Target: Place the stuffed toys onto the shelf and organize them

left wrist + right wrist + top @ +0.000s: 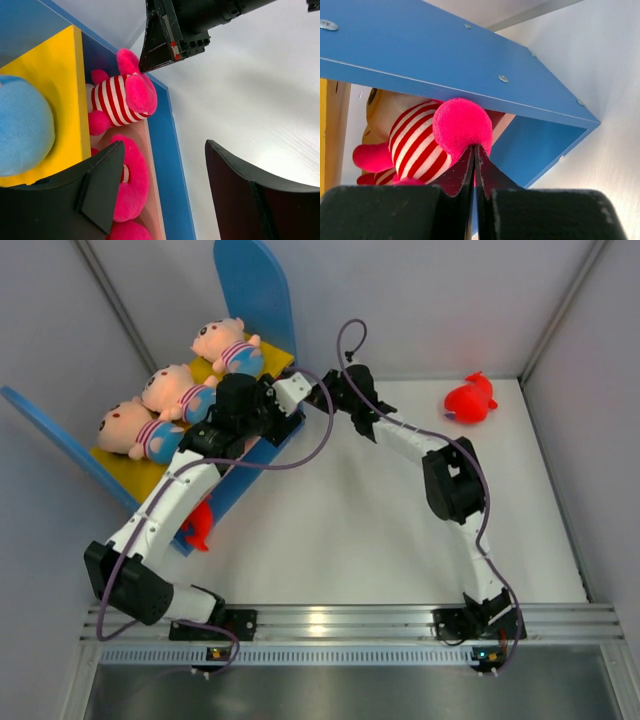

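Note:
The shelf (255,290) stands at the left. Three peach-faced stuffed toys (178,392) lie in a row on its yellow upper board (272,358). On the lower tan board lies a toy with a red-and-white striped shirt and pink feet (120,100), with another pink-footed toy (132,185) beside it. My left gripper (165,170) hovers open over the shelf's blue edge (170,165), holding nothing. My right gripper (475,147) is shut, its tips touching the striped toy's pink foot (462,122); whether any plush is pinched I cannot tell. A red plush (470,400) lies on the table at the far right.
Both arms meet at the shelf's right end, the left gripper (295,400) close to the right gripper (325,392). A red plush part (198,525) pokes out at the shelf's near end. Grey walls enclose the white table (380,530). The right gripper's black finger (150,55) shows in the left wrist view.

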Motion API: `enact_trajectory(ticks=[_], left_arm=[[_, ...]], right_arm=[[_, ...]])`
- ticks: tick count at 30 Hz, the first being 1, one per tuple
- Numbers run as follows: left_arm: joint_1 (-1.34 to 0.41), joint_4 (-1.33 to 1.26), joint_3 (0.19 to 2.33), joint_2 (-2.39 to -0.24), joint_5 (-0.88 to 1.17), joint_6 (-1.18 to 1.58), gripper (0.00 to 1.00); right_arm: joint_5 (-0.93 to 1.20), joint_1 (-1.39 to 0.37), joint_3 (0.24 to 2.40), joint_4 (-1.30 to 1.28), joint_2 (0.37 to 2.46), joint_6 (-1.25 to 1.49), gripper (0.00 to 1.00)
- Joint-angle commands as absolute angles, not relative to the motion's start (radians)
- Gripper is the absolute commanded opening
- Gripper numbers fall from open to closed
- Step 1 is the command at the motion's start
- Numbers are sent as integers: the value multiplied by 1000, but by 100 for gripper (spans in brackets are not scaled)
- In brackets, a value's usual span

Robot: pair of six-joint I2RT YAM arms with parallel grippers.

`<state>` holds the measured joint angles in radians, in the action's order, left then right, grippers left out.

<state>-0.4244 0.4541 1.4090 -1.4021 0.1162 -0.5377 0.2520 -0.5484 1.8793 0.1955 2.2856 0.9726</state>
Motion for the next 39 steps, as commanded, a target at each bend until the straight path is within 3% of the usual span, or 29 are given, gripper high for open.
enact_trajectory(ticks=[1,13,20,26,39], left_arm=[[-426,517,1451,-1353,127,-495,71],[-425,549,1448,-1324,110,-489,72],[-425,560,1448,-1319,118,-483,72],[-425,568,1439,-1310,120,-491,72],[-426,620,1428,-1287,141,-491,72]], right_arm=[[164,-592,1911,258,2258,976,0],[104,-615,1973,272,2315,1026,1],[100,-615,2002,226,2336,1002,26],[101,-614,1956,207,2312,979,39],[147,-546,1724,202,1996,825,55]])
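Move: The right hand's shut fingertips already rest on the pink foot of a striped toy on the lower deck; its middle lies about 8 cm to the left, 1 cm ahead and level. A second striped toy is about 12 cm left and 7 cm back of the hand; the nearest boy doll sits roughly 17 cm left, 6 cm ahead and 12 cm above it. From the left hand the aimed-at toy lies about 11 cm ahead, 3 cm left and 9 cm below. Leftward into the shelf, the right hand pushes the toy's foot with shut fingertips for about 2 cm, turning slightly clockwise. The fingers then part to about half open and the hand dips a little before backing out, right, back and finally up, some 4 cm clear of the toy. The left hand, still open and empty, eases back about 3 cm. ##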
